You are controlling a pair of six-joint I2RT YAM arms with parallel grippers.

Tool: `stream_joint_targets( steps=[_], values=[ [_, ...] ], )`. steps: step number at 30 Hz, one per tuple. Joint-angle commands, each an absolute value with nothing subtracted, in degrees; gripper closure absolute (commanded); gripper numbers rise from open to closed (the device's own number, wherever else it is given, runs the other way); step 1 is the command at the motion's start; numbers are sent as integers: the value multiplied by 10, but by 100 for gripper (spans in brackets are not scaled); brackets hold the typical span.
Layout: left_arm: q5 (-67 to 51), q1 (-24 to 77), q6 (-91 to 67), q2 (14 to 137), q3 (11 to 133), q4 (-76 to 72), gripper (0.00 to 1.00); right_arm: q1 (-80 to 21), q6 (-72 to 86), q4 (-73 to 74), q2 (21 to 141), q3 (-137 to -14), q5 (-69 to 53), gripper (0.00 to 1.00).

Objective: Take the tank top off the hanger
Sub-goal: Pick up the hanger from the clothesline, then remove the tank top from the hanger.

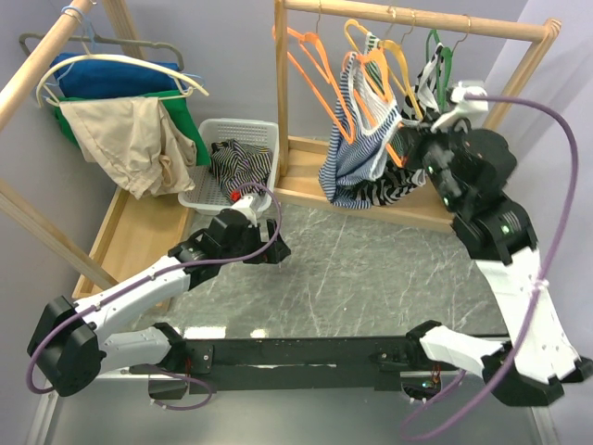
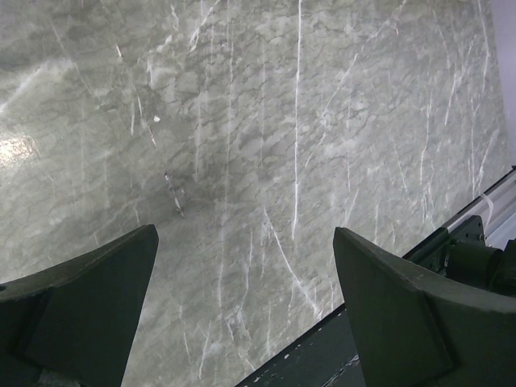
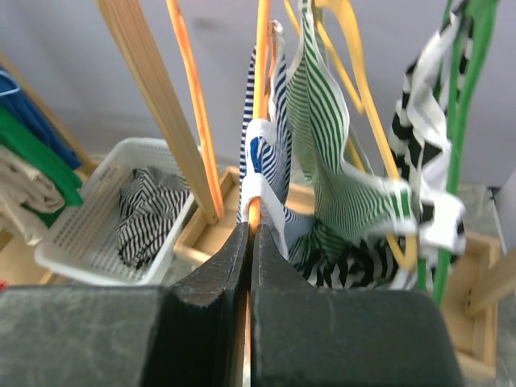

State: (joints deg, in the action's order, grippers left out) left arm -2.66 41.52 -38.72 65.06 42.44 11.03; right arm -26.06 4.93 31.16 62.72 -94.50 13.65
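Observation:
A blue-and-white striped tank top (image 1: 357,148) hangs on an orange hanger (image 1: 378,93) from the wooden rail (image 1: 417,19). In the right wrist view the same top (image 3: 266,153) drapes over the orange hanger (image 3: 261,89). My right gripper (image 3: 251,230) is shut on the orange hanger's lower arm, just below the top's white strap; it also shows in the top view (image 1: 408,146). My left gripper (image 1: 276,250) is open and empty, low over the marble table (image 2: 258,145), with nothing between its fingers (image 2: 387,298).
More hangers hold a green-striped top (image 3: 339,161) and a black-and-white top (image 3: 427,121). A white basket (image 1: 232,167) holds a striped garment. A second rack at the left carries blue, green and beige clothes (image 1: 130,130). The wooden rack base (image 1: 306,176) borders the table's far side.

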Motion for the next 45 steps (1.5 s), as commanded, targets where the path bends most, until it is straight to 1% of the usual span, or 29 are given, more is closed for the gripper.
stream_joint_targets(
  steps=[1,5,15,20,26,27,31,36,42,45],
  values=[
    [-18,418,-395,643,436,107,4,-281,68,304,554,-934,153,100],
    [-18,418,-395,640,438,112,4,-301,78,337,502,-891,183,100],
    [-4,418,-394,635,465,138,4,-311,137,423,396,-844,140,100],
    [-2,418,-393,630,493,154,4,-310,161,469,372,-815,104,100],
    [-2,418,-396,628,503,162,4,-312,168,501,339,-783,27,100],
    [17,418,-401,626,503,160,4,-311,169,505,335,-780,19,100],
    [30,418,-404,618,510,155,4,-310,178,520,313,-759,2,100],
    [51,418,-401,625,538,149,4,-310,178,524,297,-730,-49,100],
    [72,418,-378,649,598,117,4,-310,182,511,279,-715,-83,100],
    [52,418,-360,705,632,107,4,-310,181,508,278,-714,-89,100]
  ],
)
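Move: The right hand already pinches the orange hanger with the blue-striped tank top; the open space it is bound for, in front of the rack, lies about 18 cm back and 14 cm below it. The yellow hanger's green-striped top is roughly 13 cm ahead, 1 cm right; the empty orange hanger some 14 cm ahead, 13 cm left. From the left hand, the held hanger is about 15 cm ahead, 18 cm right, 33 cm up; the basket 20 cm ahead, 12 cm left, a little lower. Keeping its shut grip on the orange hanger, the right hand draws it back about 18 cm from the rail, swerving slightly right and back again; it sinks some 14 cm, mostly later on, while tipping nose-down and swinging counter-clockwise, each about 20 degrees. The left hand lingers, then rises about 11 cm, a little forward, tilting up, fingers still wide open, towards the hanger's free end. ##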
